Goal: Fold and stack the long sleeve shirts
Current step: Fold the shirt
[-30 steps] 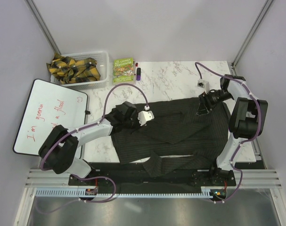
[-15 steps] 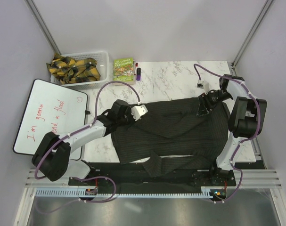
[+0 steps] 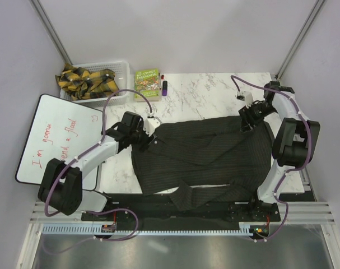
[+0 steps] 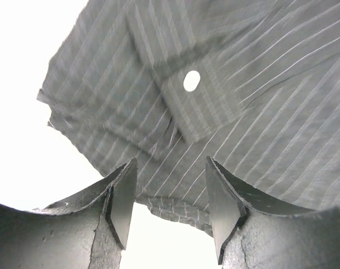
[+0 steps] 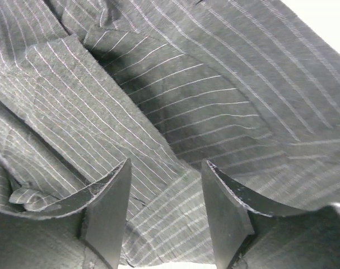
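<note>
One long sleeve shirt (image 3: 206, 157) of dark charcoal cloth with fine pale stripes lies spread across the marble table, with one sleeve (image 3: 206, 196) trailing over the near edge. My left gripper (image 3: 152, 140) sits at the shirt's far-left corner. In the left wrist view it (image 4: 170, 207) stands open, and the shirt's (image 4: 226, 95) hem edge lies unclamped between the fingers. My right gripper (image 3: 249, 120) hovers at the shirt's far-right corner. In the right wrist view it (image 5: 165, 213) is open just above the rumpled striped cloth (image 5: 186, 95).
A white basket (image 3: 122, 70) holding yellow-and-black plaid cloth stands at the back left. Next to it lie a green book (image 3: 147, 78) and a purple marker (image 3: 164, 86). A whiteboard (image 3: 60, 140) with red writing lies left of the table.
My left gripper has drawn back leftward at the shirt's left corner and opened, letting the cloth go. The right gripper has shifted slightly toward the far right.
</note>
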Controlling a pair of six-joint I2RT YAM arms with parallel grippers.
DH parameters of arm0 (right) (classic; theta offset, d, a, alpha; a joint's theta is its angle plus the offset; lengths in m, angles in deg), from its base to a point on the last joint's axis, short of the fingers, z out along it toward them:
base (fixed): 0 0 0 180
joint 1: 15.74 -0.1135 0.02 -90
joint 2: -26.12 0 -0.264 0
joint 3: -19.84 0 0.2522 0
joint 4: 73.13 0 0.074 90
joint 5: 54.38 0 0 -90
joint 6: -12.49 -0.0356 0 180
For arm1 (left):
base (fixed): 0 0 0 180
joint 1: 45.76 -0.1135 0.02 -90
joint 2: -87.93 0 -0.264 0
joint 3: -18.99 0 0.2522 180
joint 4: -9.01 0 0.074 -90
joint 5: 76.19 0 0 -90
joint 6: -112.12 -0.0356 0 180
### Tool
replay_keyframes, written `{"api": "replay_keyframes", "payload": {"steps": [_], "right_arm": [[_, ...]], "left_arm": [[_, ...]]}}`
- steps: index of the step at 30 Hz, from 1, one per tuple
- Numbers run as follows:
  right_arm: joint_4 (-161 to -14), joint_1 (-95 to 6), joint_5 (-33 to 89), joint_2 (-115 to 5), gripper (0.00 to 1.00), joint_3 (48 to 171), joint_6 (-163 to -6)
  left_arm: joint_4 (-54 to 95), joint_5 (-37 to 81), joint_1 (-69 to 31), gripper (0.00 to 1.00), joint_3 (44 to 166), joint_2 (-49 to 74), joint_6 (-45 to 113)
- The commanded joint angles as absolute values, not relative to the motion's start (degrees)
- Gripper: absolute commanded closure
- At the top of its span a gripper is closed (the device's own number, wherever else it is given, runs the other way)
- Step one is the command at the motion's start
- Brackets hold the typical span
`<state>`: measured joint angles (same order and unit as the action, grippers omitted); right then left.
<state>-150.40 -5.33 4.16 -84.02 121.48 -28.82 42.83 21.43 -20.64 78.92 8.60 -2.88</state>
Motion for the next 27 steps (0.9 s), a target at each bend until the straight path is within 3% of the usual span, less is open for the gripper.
{"api": "replay_keyframes", "payload": {"steps": [1, 6, 15, 18, 22, 26, 27], "right_arm": [[-149.91, -5.9, 6.09, -80.66, 0.41, 123.34, -28.55], [-147.54, -8.71, 8.46, -81.45, 0.46, 119.13, -29.69], [-140.42, -9.94, 16.28, -86.2, 0.52, 115.34, -32.16], [-137.62, -10.91, 18.04, -87.6, 0.6, 114.55, -33.73], [-135.32, -12.75, 18.39, -90.32, 0.69, 116.47, -36.1], [-137.95, -14.78, 17.17, -92.53, 0.74, 119.29, -36.12], [-139.52, -14.87, 16.21, -91.66, 0.74, 119.12, -35.85]], "left_arm": [[46.59, 28.31, -20.1, 0.42, 84.33, 9.01, 0.66], [46.59, 29.9, -19.74, 0.46, 86.71, 3.21, 2.95], [44.66, 21.3, -22.46, 0.55, 91.19, -11.99, 4.54], [44.66, 19.71, -27.11, 0.59, 94.87, -16.56, 3.84], [46.32, 21.54, -32.13, 0.73, 101.9, -21.31, 3.22], [48.7, 26.28, -32.75, 0.72, 103.15, -19.93, 0.68], [49.22, 30.03, -32.75, 0.66, 103.06, -18.95, 0.06]]}}
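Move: The left hand's target, the buttoned cuff of the sleeve laid back over the shirt, lies about 5 cm to its right, 2 cm ahead and 4 cm below. The shirt's near-left corner is roughly 21 cm back and 2 cm left, the book some 30 cm straight ahead. The right hand hovers about 7 cm directly over its fold edge. The shirt's far edge is 6 cm ahead of this hand, level sideways, its right edge 12 cm right and 3 cm back. Landing on the cloth beside the cuff, the left fingers drag it forward about 10 cm, veering left and turning counter-clockwise, while they narrow; before that the hand lifts a little, shifts some 3 cm right, then sinks. The right hand drops about 6 cm onto the folded edge, its fingers narrowing around it, and ends with a small shift left and forward. ##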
